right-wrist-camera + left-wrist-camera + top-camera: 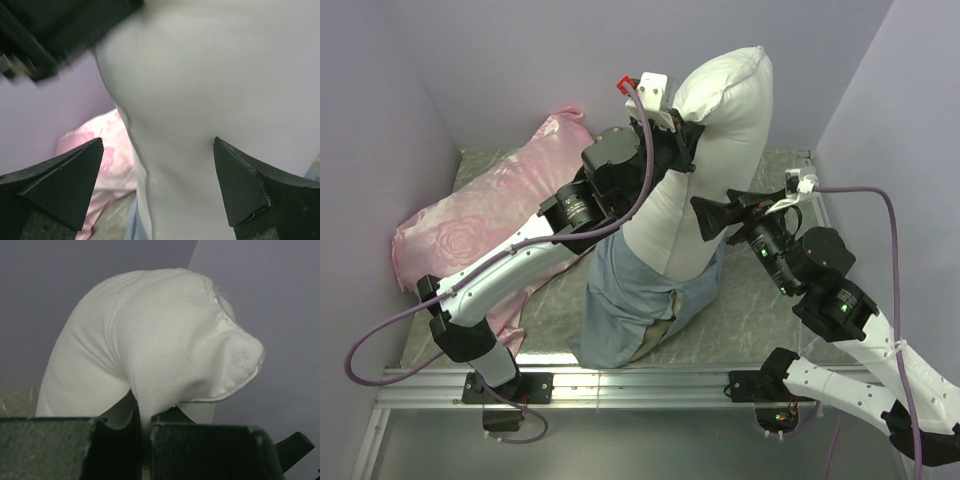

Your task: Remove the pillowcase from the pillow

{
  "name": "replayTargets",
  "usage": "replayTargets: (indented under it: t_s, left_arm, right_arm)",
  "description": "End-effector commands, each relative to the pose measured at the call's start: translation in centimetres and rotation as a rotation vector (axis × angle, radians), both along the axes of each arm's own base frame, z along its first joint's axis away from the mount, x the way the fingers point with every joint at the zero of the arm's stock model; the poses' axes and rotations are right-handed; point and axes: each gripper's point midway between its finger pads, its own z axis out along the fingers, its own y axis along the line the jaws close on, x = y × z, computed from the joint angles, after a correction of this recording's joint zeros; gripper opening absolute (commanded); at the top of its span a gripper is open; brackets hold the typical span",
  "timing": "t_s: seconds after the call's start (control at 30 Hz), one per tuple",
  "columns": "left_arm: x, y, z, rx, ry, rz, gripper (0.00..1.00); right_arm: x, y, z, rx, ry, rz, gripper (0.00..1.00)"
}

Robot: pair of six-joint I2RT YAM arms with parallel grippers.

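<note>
The white pillow [720, 130] stands upright and tall in the middle of the table, its top corner near the back wall. The blue-grey pillowcase [630, 310] is bunched around its lower end on the table, with tan lining showing at the front. My left gripper [685, 135] is shut on a pinch of the pillow's fabric high on its left side. The left wrist view shows white cloth [165, 340] squeezed between the pads of the left gripper [142, 427]. My right gripper [710, 218] stands open against the pillow's right flank. Its fingers straddle the pillow [210, 75] without gripping.
A shiny pink rose-patterned pillow [480, 225] lies at the left, partly under my left arm, and shows in the right wrist view as the pink pillow [112, 145]. Purple walls [380, 120] close in the table on three sides. A metal rail [650, 385] runs along the near edge.
</note>
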Motion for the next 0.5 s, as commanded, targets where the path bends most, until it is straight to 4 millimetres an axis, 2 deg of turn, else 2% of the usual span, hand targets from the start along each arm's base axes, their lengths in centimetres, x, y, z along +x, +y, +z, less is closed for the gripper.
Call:
replayTargets:
  t_s: [0.0, 0.07, 0.1, 0.2, 0.23, 0.47]
  left_arm:
    - [-0.5, 0.1, 1.2, -0.050, 0.021, -0.055, 0.01]
    - [-0.4, -0.6, 0.5, -0.031, 0.035, -0.083, 0.01]
    - [-0.4, -0.8, 0.3, -0.028, 0.043, -0.094, 0.01]
    - [-0.3, -1.9, -0.5, -0.010, 0.060, -0.136, 0.01]
    - [-0.4, -2.1, -0.5, -0.013, 0.062, -0.143, 0.00]
    - [-1.7, -3.2, -0.6, -0.003, 0.070, -0.248, 0.01]
  right_arm:
    - [1.0, -2.5, 4.6, -0.039, -0.096, -0.162, 0.98]
    - [1.2, -1.8, 4.9, -0.065, -0.101, -0.163, 0.98]
    - [1.1, -1.9, 5.7, -0.072, -0.119, -0.173, 0.98]
    - [2.3, -1.9, 5.8, -0.132, -0.109, -0.248, 1.00]
    - [3.2, -1.5, 4.8, -0.177, -0.083, -0.282, 1.00]
    - [6.0, -0.2, 2.6, -0.314, -0.053, -0.376, 1.00]
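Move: The white pillow stands upright in the left hand's pinch. Its bunched upper part, just under that pinch, lies about 6 cm ahead of the right hand, 2 cm left and 2 cm above, and from the left hand about 1 cm back, 3 cm right and 8 cm below. From the right hand, the folded-over pillow end is some 13 cm ahead, level sideways and 12 cm up; the blue-grey pillowcase is about level ahead, 9 cm left and 35 cm down. The pillow's bunched upper part, just below the left gripper, is what the right hand reaches for: it first rises about 4 cm, then goes forward some 5 cm while easing down slightly, turning clockwise with its left side dipping, fingers staying wide open. The left keeps its pinch on the pillow, carrying it about 2 cm right and slightly down with a small clockwise turn. ##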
